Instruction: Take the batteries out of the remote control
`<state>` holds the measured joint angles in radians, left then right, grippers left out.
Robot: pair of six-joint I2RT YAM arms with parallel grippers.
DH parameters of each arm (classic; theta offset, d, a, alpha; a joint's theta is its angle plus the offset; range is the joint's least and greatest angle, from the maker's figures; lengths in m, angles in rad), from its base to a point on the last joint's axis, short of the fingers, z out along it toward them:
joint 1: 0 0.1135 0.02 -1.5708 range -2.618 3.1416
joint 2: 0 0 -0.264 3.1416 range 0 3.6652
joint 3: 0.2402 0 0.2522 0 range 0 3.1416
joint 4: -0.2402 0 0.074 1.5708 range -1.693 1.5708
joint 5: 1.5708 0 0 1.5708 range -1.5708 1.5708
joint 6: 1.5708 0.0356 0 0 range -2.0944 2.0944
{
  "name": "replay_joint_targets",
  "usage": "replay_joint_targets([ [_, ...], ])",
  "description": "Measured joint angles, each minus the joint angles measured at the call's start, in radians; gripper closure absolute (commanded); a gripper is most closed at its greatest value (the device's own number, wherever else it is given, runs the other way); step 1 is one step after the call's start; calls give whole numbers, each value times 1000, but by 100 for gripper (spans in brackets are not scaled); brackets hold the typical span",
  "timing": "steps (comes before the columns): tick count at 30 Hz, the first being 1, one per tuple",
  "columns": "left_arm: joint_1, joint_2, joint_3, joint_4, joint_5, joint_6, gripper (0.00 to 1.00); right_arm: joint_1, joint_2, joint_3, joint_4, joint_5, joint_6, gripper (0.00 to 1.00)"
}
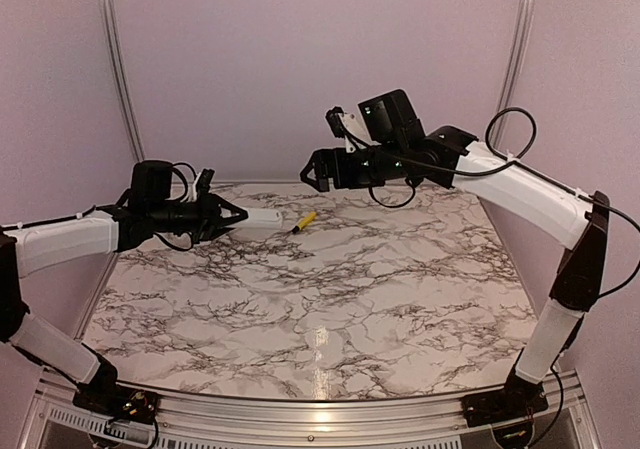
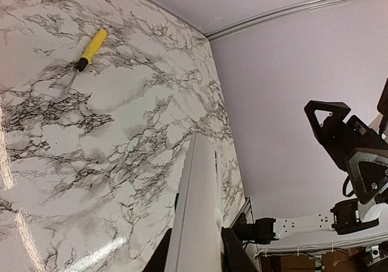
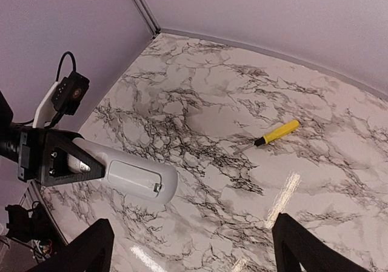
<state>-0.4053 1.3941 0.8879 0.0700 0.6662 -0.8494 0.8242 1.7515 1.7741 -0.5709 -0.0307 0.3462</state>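
Observation:
My left gripper is shut on one end of the white remote control and holds it in the air above the far left of the table, pointing right. In the left wrist view the remote control rises between the two dark fingers. The right wrist view shows the remote control from its back face. Its battery cover is closed and has a small latch at the end. The batteries are hidden. My right gripper hangs open, higher up and to the right of the remote, touching nothing.
A yellow-handled screwdriver lies on the marble table just right of the remote's free end, also visible as the screwdriver in the right wrist view. Lilac walls with metal rails close the table's back and sides.

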Motion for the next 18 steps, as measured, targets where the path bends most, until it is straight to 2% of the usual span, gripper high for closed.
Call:
replay_joint_targets([
  [7,-11,68,3,106,65,-88,100,-95,-55,-47,-7,-98,129,11],
  [13,-61,133,3,193,90,-156,100,-126,-121,-82,-3,-184,223,11],
  [18,-98,178,-4,381,99,-278,100,-134,-134,-107,17,-262,299,13],
])
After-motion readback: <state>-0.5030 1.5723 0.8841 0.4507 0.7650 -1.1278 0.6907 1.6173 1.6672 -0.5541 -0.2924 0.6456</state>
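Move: The left hand already grips one end of the remote control; its middle is some 4 cm right of that hand, 2 cm ahead and 2 cm lower. The open right gripper is about 17 cm right of the left hand, 2 cm ahead and 10 cm higher. From the right hand, the remote's middle lies level in reach, about 13 cm left and 12 cm below; the screwdriver lies roughly 17 cm ahead, 4 cm left and 30 cm below. Keeping its pinch on the remote's end, the left hand carries it about 6 cm to the right towards the middle of the table, with a slight dip and recovery in height, while the wrist tips the fingers up some 10 degrees. The empty right gripper stays wide open and shifts about 4 cm right and 2 cm up, nudging forward and then back, as it rolls about 20 degrees clockwise seen along its fingers and swings them more to the left, bringing the remote nearer the middle of its view. ##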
